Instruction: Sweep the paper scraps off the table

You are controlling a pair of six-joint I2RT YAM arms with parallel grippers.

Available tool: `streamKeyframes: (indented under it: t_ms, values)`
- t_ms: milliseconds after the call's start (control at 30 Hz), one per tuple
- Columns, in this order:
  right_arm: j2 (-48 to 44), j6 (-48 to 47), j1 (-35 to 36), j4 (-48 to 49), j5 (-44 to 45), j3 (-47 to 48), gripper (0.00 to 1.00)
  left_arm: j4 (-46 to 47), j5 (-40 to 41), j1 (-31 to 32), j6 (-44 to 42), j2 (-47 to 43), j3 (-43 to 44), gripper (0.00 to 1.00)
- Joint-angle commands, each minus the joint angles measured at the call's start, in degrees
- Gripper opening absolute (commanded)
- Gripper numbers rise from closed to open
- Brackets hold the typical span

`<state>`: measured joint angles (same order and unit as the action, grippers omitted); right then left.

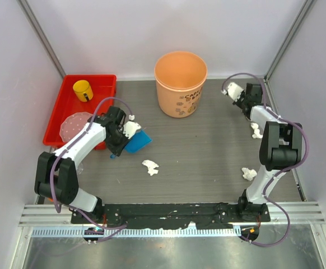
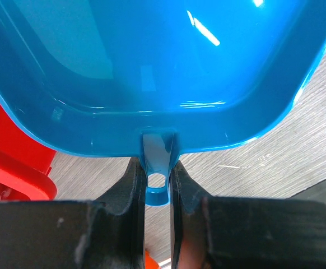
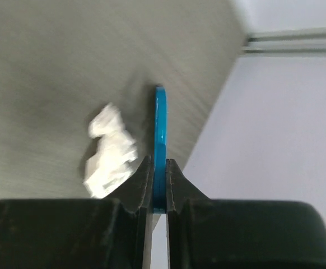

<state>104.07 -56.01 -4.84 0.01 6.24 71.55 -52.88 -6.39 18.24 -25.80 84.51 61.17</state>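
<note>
My left gripper [image 1: 120, 141] is shut on the handle tab of a blue dustpan [image 1: 138, 140] at the left of the dark grey table [image 1: 208, 145]. In the left wrist view the dustpan [image 2: 152, 67] fills the top and its tab sits between the jaws of the left gripper [image 2: 156, 180]. My right gripper [image 1: 247, 108] is near the right wall, shut on a thin blue tool [image 3: 161, 134] seen edge-on in the right gripper [image 3: 159, 176]. One paper scrap [image 3: 110, 152] lies just left of that tool. Other scraps lie mid-table [image 1: 150, 167] and by the right arm [image 1: 256, 131] [image 1: 248, 174].
An orange bucket [image 1: 181, 84] stands at the back middle. A red tray [image 1: 57, 115] at the left holds a yellow cup [image 1: 83, 89] and a pinkish plate [image 1: 75, 124]; it also shows in the left wrist view [image 2: 17, 168]. Pale walls enclose the table.
</note>
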Motion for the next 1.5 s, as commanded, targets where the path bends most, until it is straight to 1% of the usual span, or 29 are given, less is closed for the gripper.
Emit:
streamKeyframes:
  t_ms: [0, 67, 167, 200, 267, 333, 367, 433, 467, 500, 567, 600, 667, 700, 733, 767, 800, 833, 867, 900, 933, 967, 1033, 1133, 1200, 1233, 1300, 1333, 1467]
  values:
    - [-3.94, -17.98, 1.58, -8.18, -5.45, -5.77, 0.01, 2.08, 0.68, -0.40, -0.30, 1.97, 2.11, 0.00]
    - [-6.85, -19.22, 2.29, -9.76, -3.87, -8.69, 0.01, 2.43, 0.33, -0.40, -0.39, 2.67, 2.64, 0.00]
    - [-14.67, -20.18, 3.87, -14.41, -4.13, -14.58, 0.01, 3.05, -0.46, -0.40, -0.74, 3.73, 3.08, 0.00]
    - [-18.95, -20.98, 4.66, -16.60, -4.22, -17.21, 0.01, 2.96, -0.72, -0.40, -1.09, 3.82, 3.08, 0.00]
    - [-23.45, -20.99, 9.57, -19.87, -3.35, -21.86, 0.01, 3.66, -0.99, -0.40, -1.44, 4.00, 2.82, 0.00]
    - [-29.94, -16.96, 14.04, -24.23, -4.21, -23.03, 0.01, 4.27, -1.08, -0.40, -1.88, 3.73, 2.47, 0.00]
    - [-31.89, -14.94, 15.03, -26.88, -7.44, -22.51, 0.01, 4.45, -0.90, -0.40, -2.14, 3.65, 2.21, 0.00]
    - [-36.98, -9.58, 17.57, -32.76, -9.48, -21.72, 0.01, 5.15, 0.41, -0.40, -2.94, 3.21, 1.68, 0.00]
    - [-38.58, -7.73, 18.11, -33.58, -10.01, -21.11, 0.01, 5.51, 1.03, -0.48, -3.29, 2.60, 0.89, 0.00]
    - [-40.25, -1.45, 18.20, -33.59, -9.15, -20.75, 0.01, 6.03, 1.55, -0.40, -3.38, 2.24, 0.54, 0.00]
    - [-44.38, 6.84, 18.20, -29.91, -3.81, -18.92, 0.01, 6.13, 1.74, -0.48, -3.90, 1.89, 0.18, 0.00]
    - [-45.26, 17.06, 18.11, -27.98, 3.79, -18.03, 0.01, 5.86, 1.30, -0.49, -4.17, 1.97, 0.18, 0.00]
    - [-44.40, 27.65, 17.94, -29.27, 13.13, -13.31, 0.01, 5.86, 0.51, -0.49, -4.26, 2.32, -0.08, 0.00]
    - [-43.35, 33.01, 17.85, -33.72, 22.23, -11.28, 0.01, 5.95, 0.50, -0.49, -4.26, 2.41, -0.17, 0.00]
    - [-42.03, 43.60, 17.68, -37.33, 27.02, -8.91, 0.01, 6.12, 0.68, -0.57, -4.26, 2.50, -0.61, 0.00]
    - [-38.98, 48.31, 17.24, -41.45, 30.46, -4.45, 0.01, 6.21, 0.77, -0.49, -4.26, 2.41, -0.78, 0.00]
    - [-37.55, 52.54, 16.71, -50.72, 34.07, -2.23, 0.01, 6.39, 0.86, -0.49, -4.26, 2.33, -0.96, 0.00]
    - [-35.97, 61.11, 15.84, -55.42, 35.15, -0.03, 0.01, 6.39, 0.94, -0.49, -4.26, 2.24, -1.22, 0.00]
    - [-33.09, 64.93, 14.70, -60.08, 36.11, 3.82, 0.01, 6.21, 0.94, -0.49, -4.43, 2.15, -1.31, 0.00]
    - [-31.49, 68.11, 11.73, -68.31, 35.95, 5.51, 0.01, 5.69, 0.94, -0.49, -4.78, 1.98, -1.31, 0.00]
    - [-30.69, 70.75, 10.83, -70.74, 35.51, 6.58, 0.01, 5.42, 1.12, -0.49, -4.96, 1.89, -1.23, 0.00]
    - [-30.16, 74.34, 9.60, -72.07, 31.85, 8.07, 0.01, 5.16, 1.12, -0.49, -5.22, 1.71, -1.23, 0.00]
    - [-28.67, 75.51, 6.69, -73.92, 22.73, 9.74, 0.01, 4.63, 1.03, -0.57, -5.57, 1.19, -1.31, 0.01]
    - [-20.51, 78.76, 6.25, -78.49, 19.88, 11.16, 0.01, 4.81, 0.68, -0.57, -6.01, 0.66, -1.66, 0.00]
    - [-16.21, 79.47, 6.25, -79.11, 15.76, 9.23, 0.01, 4.81, 0.77, -0.49, -6.28, 0.57, -1.66, 0.00]
    - [-15.66, 80.26, 6.42, -79.20, 15.56, 7.05, 0.01, 4.81, 0.94, -0.49, -6.36, 0.57, -1.66, 0.00]
    - [-16.18, 82.62, 6.51, -81.03, 23.78, 6.41, 0.01, 4.63, 0.95, -0.49, -6.71, 0.39, -1.84, 0.00]
    - [-16.53, 84.55, 6.25, -82.53, 27.56, 8.06, 0.01, 4.72, 0.68, -0.49, -6.72, 0.31, -2.01, 0.00]
    - [-16.36, 85.80, 6.78, -85.08, 31.10, 13.35, 0.01, 4.46, -1.43, -0.49, -6.89, 1.09, -1.67, 0.00]
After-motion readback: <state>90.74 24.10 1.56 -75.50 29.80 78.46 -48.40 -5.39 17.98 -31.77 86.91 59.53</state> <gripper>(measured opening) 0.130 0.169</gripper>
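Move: The crumpled paper to be swept, by the right-hand wall, lies some 13 cm back from the right hand holding the brush, 2 cm to its left and 12 cm lower. Near the base another scrap lies about 35 cm back and 8 cm left of that hand, also 12 cm lower; the bin stands about 36 cm left, 2 cm farther out. From the left hand, the crumpled paper is roughly 60 cm right, 13 cm ahead and 7 cm below. Over the paper by the wall the right hand, keeping hold of the brush, dips, then sweeps about 18 cm back and 14 cm left towards the table's middle. It lifts some 12 cm, swings right again and farther back while turning about 100 degrees clockwise, then lowers the brush beside the near scrap. The left hand keeps hold of the dustpan, easing slightly down and forward. ##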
